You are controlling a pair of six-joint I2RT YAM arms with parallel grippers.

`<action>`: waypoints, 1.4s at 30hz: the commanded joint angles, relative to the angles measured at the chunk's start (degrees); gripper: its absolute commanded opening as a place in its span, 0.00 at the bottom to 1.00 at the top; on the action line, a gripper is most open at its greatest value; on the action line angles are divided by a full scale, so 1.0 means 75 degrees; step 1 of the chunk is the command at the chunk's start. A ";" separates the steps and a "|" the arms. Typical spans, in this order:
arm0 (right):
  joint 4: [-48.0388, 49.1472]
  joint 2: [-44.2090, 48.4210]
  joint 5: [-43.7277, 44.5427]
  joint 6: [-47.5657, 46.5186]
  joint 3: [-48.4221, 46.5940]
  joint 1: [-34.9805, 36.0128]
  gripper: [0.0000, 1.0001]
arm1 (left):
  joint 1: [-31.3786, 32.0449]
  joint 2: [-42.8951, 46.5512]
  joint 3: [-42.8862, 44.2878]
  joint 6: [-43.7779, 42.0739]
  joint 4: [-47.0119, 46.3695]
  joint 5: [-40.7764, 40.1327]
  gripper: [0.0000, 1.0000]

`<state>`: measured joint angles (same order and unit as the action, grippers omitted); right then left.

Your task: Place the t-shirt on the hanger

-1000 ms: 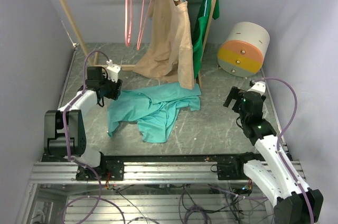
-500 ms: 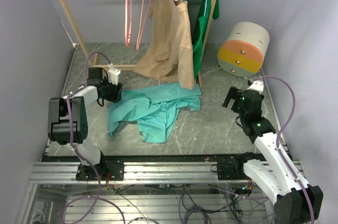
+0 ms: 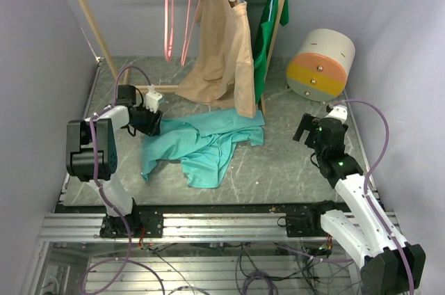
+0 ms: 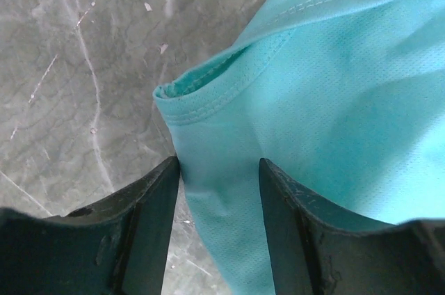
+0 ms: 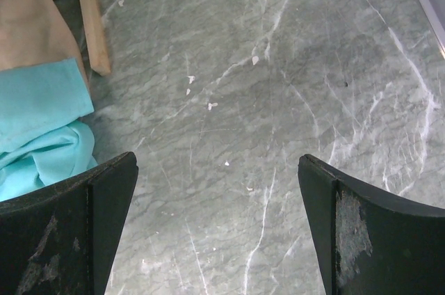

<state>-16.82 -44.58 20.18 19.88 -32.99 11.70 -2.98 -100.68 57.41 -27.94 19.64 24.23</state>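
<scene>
The teal t-shirt [image 3: 201, 145] lies crumpled on the grey table, mid-left. My left gripper [image 3: 151, 124] is low at the shirt's upper left corner. In the left wrist view the gripper [image 4: 220, 170] is partly open, and its two fingers straddle a hemmed fold of the t-shirt [image 4: 334, 100] without pinching it. Two pink hangers [image 3: 168, 17] hang empty from the rail at the back left. My right gripper [image 3: 304, 128] is wide open and empty [image 5: 217, 170] over bare table, right of the shirt, whose edge [image 5: 35, 121] shows at the left.
A wooden rack [image 3: 87, 13] stands at the back. A beige garment [image 3: 226, 51] on a blue hanger and a dark green garment [image 3: 268, 24] hang from it. The rack's foot [image 5: 94, 30] is near the shirt. A round cream, orange and yellow drawer unit [image 3: 321, 64] stands at the back right.
My left gripper has moved down onto the shirt's corner, and the left arm has folded more upright. The right arm has hardly moved.
</scene>
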 commanded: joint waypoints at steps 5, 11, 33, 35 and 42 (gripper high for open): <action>0.0066 -0.0135 0.0075 -0.0078 -0.0225 0.0012 1.00 | -0.0056 -0.0687 0.0324 -0.0088 0.0870 0.0536 0.39; -0.0307 -0.0009 -0.0266 -0.0356 -0.0642 0.0010 0.99 | -0.0059 0.0174 0.0646 -0.0114 0.1135 0.0577 0.14; -0.2042 -0.0103 -0.3813 -0.0614 -0.3321 0.0139 0.78 | 0.1510 0.3278 0.2881 -0.2971 0.6710 0.0949 0.08; -0.2133 -0.0404 -0.3892 -0.0676 -0.3722 0.0186 0.77 | 0.1545 0.3324 0.3050 -0.3033 0.6970 0.1009 0.08; -0.2163 -0.0791 -0.2671 -0.0750 -0.3932 0.1404 0.75 | 0.1546 0.2843 0.4923 -0.3093 0.8107 0.1460 0.08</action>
<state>-31.68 -48.99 -5.93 14.31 -62.11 16.29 8.43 -78.00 86.76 -49.74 73.93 32.67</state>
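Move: Right between the left hand's half-open fingers lies the teal t-shirt's sleeve end, about 1 cm ahead and 1 cm below. From this hand, the t-shirt's middle is roughly 16 cm right and 5 cm back, the rack's wooden foot bar some 16 cm ahead and 2 cm left, and the tan shirt's lower hem about 12 cm ahead, 19 cm right. From the right hand, the sleeve end is roughly 55 cm left, 8 cm ahead and 15 cm below. Closing on the sleeve cloth just behind its cuff, the left fingers pinch it and carry it up about 20 cm, then draw it back some 11 cm and to the right, the wrist turning about 30 degrees clockwise. The empty right hand starts shortly after the pinch, rising about 15 cm and swinging 10 cm left, turning counter-clockwise and narrowing its wide-open fingers a little. ##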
